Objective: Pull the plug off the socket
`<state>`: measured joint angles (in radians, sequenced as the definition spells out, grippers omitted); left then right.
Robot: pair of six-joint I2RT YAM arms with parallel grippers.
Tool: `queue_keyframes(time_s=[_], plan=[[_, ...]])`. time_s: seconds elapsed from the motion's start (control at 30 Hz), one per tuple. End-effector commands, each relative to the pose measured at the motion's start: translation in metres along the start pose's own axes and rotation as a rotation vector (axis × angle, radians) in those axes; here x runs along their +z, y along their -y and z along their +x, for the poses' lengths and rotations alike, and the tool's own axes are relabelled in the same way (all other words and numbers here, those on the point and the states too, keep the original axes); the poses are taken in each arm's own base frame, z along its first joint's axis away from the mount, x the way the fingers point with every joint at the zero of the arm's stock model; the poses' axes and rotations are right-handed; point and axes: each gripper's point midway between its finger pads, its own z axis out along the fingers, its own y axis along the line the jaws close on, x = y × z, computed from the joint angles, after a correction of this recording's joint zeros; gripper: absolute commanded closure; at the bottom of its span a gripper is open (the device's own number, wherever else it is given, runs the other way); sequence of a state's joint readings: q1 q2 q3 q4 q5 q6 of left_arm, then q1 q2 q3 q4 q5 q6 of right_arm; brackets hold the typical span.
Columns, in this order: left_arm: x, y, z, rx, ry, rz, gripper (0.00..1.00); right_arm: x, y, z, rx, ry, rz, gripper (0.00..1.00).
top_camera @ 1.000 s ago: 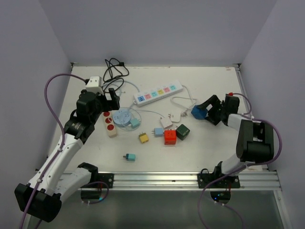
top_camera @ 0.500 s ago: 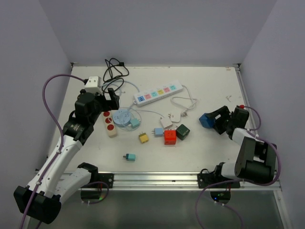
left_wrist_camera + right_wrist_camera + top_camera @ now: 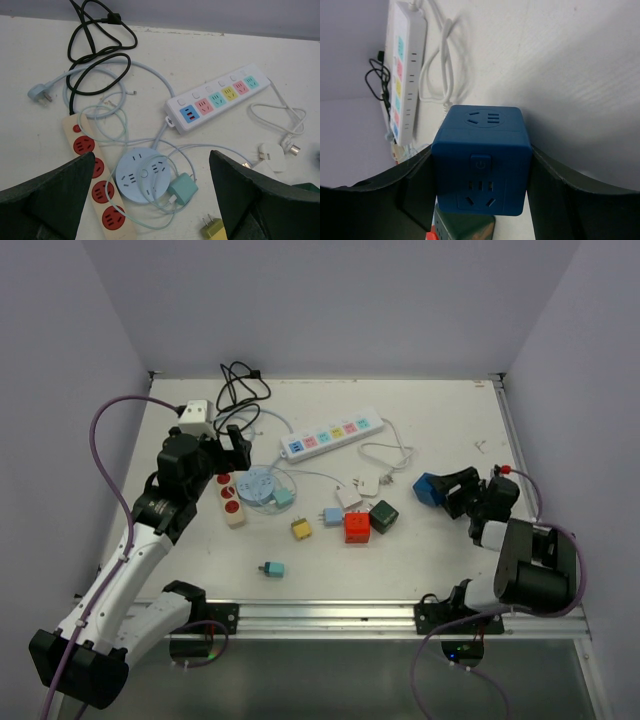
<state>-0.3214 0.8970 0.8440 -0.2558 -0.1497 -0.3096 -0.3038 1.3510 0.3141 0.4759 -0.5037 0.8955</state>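
Note:
A mint-green plug (image 3: pixel 183 190) (image 3: pixel 284 497) lies against the rim of the round pale-blue socket (image 3: pixel 140 175) (image 3: pixel 258 486), with thin cables looped over both. I cannot tell whether its pins are in the socket. My left gripper (image 3: pixel 151 155) (image 3: pixel 229 447) hangs open above them, nothing between its fingers. At the right of the table my right gripper (image 3: pixel 480 165) (image 3: pixel 447 490) is shut on a dark blue cube socket (image 3: pixel 480 160) (image 3: pixel 428 487), a finger pressed on each side.
A white power strip (image 3: pixel 330 433) with coloured outlets lies at the back, a beige strip (image 3: pixel 230 500) with red outlets at the left. Black cable (image 3: pixel 240 390) coils at the back left. Red (image 3: pixel 357 527) and green (image 3: pixel 383 515) cubes and small loose plugs sit mid-table.
My right arm moved slightly to the front and to the right, taking the blue cube with it, and its jaws narrowed onto the cube. The left arm has not moved.

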Motion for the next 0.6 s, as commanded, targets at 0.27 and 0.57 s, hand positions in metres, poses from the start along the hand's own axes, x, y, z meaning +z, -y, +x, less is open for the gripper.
queue_keyframes(time_s=[0.27, 0.57], plan=[[-0.001, 0.004, -0.01, 0.025, 0.042, 0.022, 0.0, 0.028, -0.077, -0.028, 0.048, 0.007, -0.457, 0.01], [0.0, 0.005, -0.009, 0.026, 0.04, 0.029, 0.01, 0.012, -0.016, -0.035, -0.038, 0.004, 0.11, 0.01]])
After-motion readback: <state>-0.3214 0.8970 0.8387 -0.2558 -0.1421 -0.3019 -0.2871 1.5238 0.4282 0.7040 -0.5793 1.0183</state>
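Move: The right hand already holds the blue cube plug between its fingers; it goes to bare table about 5 cm ahead and 2 cm left. The white plug lies some 11 cm left and 3 cm ahead, the green cube 12 cm left and 7 cm back. From the left hand the blue cube plug is roughly 47 cm right, about level ahead, and 20 cm lower. The right hand carries the blue cube plug about 5 cm forward, opens to release it, then rises 3 cm. ##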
